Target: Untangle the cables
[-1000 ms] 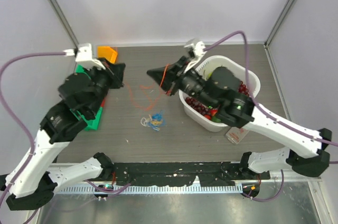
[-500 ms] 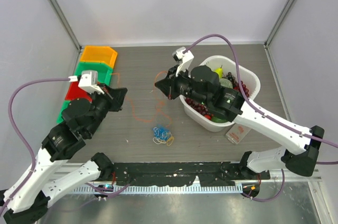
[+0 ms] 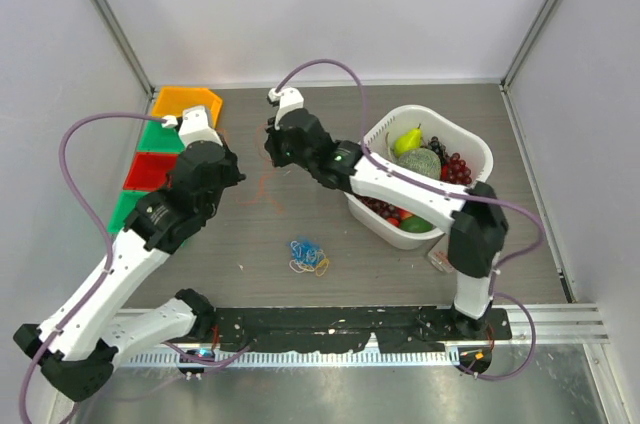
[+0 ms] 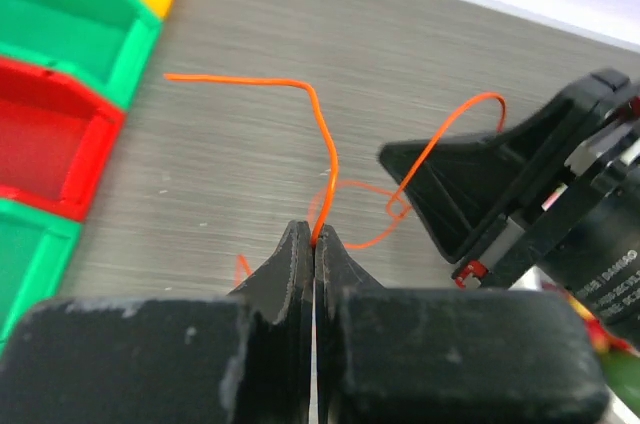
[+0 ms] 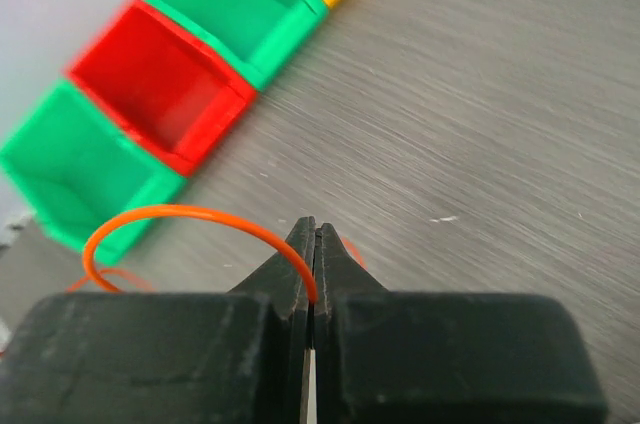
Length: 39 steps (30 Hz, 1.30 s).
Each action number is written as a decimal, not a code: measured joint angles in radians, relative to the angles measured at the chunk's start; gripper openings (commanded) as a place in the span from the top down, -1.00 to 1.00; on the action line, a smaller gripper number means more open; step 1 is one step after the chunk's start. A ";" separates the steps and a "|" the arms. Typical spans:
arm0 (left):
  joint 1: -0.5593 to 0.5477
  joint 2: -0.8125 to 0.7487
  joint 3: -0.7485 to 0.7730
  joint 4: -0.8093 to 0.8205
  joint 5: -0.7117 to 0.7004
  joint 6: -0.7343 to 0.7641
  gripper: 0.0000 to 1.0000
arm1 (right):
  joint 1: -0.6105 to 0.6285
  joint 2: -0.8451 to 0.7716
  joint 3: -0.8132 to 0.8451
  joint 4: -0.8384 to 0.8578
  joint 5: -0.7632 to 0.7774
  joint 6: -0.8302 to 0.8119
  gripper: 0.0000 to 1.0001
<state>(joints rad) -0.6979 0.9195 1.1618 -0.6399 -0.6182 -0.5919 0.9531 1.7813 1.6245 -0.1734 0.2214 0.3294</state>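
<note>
A thin orange cable (image 4: 322,134) is pinched in both grippers. My left gripper (image 4: 315,236) is shut on one stretch of it, and the cable curls up and away over the table. My right gripper (image 5: 314,229) is shut on another stretch, which loops out to the left as an orange arc (image 5: 180,212). From above, the left gripper (image 3: 234,176) and right gripper (image 3: 270,152) sit close together, with the orange cable (image 3: 262,186) faint between them. The remaining cables, a small blue and yellow clump (image 3: 308,257), lie apart nearer the front.
A white basket (image 3: 478,149) of fruit stands at the right. A row of orange, green and red bins (image 3: 155,169) lines the left edge. A small packet (image 3: 440,256) lies in front of the basket. The right gripper's black fingers (image 4: 470,184) fill the right of the left wrist view.
Both grippers stayed shut on the orange cable. The right arm swung left, away from the basket. The left gripper moved lower. The blue clump dropped nearer the front, then lay still.
</note>
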 measured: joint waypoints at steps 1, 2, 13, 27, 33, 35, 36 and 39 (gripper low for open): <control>0.042 0.013 -0.011 0.002 0.019 -0.001 1.00 | -0.007 0.049 0.020 -0.005 0.006 -0.006 0.94; 0.081 0.024 -0.025 0.004 0.037 -0.002 1.00 | -0.014 0.087 0.034 -0.013 0.012 -0.011 0.94; 0.381 0.225 -0.247 0.056 0.387 -0.060 1.00 | -0.047 0.374 0.180 -0.233 -0.101 -0.047 0.48; 0.406 0.381 -0.204 0.105 0.587 -0.055 1.00 | -0.089 0.372 0.236 -0.447 -0.270 -0.038 -0.27; 0.406 0.441 -0.147 0.122 0.711 -0.055 1.00 | -0.118 0.185 0.040 -0.458 -0.330 -0.034 -0.40; 0.406 0.478 -0.129 0.125 0.738 -0.055 1.00 | -0.134 0.097 -0.011 -0.446 -0.381 -0.027 -0.40; 0.406 0.502 -0.120 0.126 0.752 -0.054 1.00 | -0.140 0.058 -0.030 -0.434 -0.407 -0.026 -0.40; 0.406 0.565 -0.104 0.127 0.787 -0.054 1.00 | -0.158 -0.035 -0.051 -0.405 -0.465 -0.018 -0.40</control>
<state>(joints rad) -0.2924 1.4845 1.0580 -0.5133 0.1684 -0.6456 0.7948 1.7466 1.5738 -0.5785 -0.2436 0.3115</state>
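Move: Both hands already hold the orange cable, high over the table. Its loose middle lies roughly 31 cm below the left hand, 8 cm ahead and 3 cm to its right; from the right hand it is about 27 cm down, 1 cm ahead and 2 cm left. The blue-yellow cable bundle sits some 12 cm back and 8 cm right of the right hand at table level. The red bin stands around 14 cm ahead and 20 cm left of the left hand. Down towards the table go both hands together, each dropping close to 20 cm with the orange cable. Near its lowest point the right hand opens wide and lets the cable go, then rises about 10 cm while drawing back and right. The left keeps its pinch, ending about 6 cm farther forward after swinging left then right, fingers tipped nearly 40 degrees further down. ##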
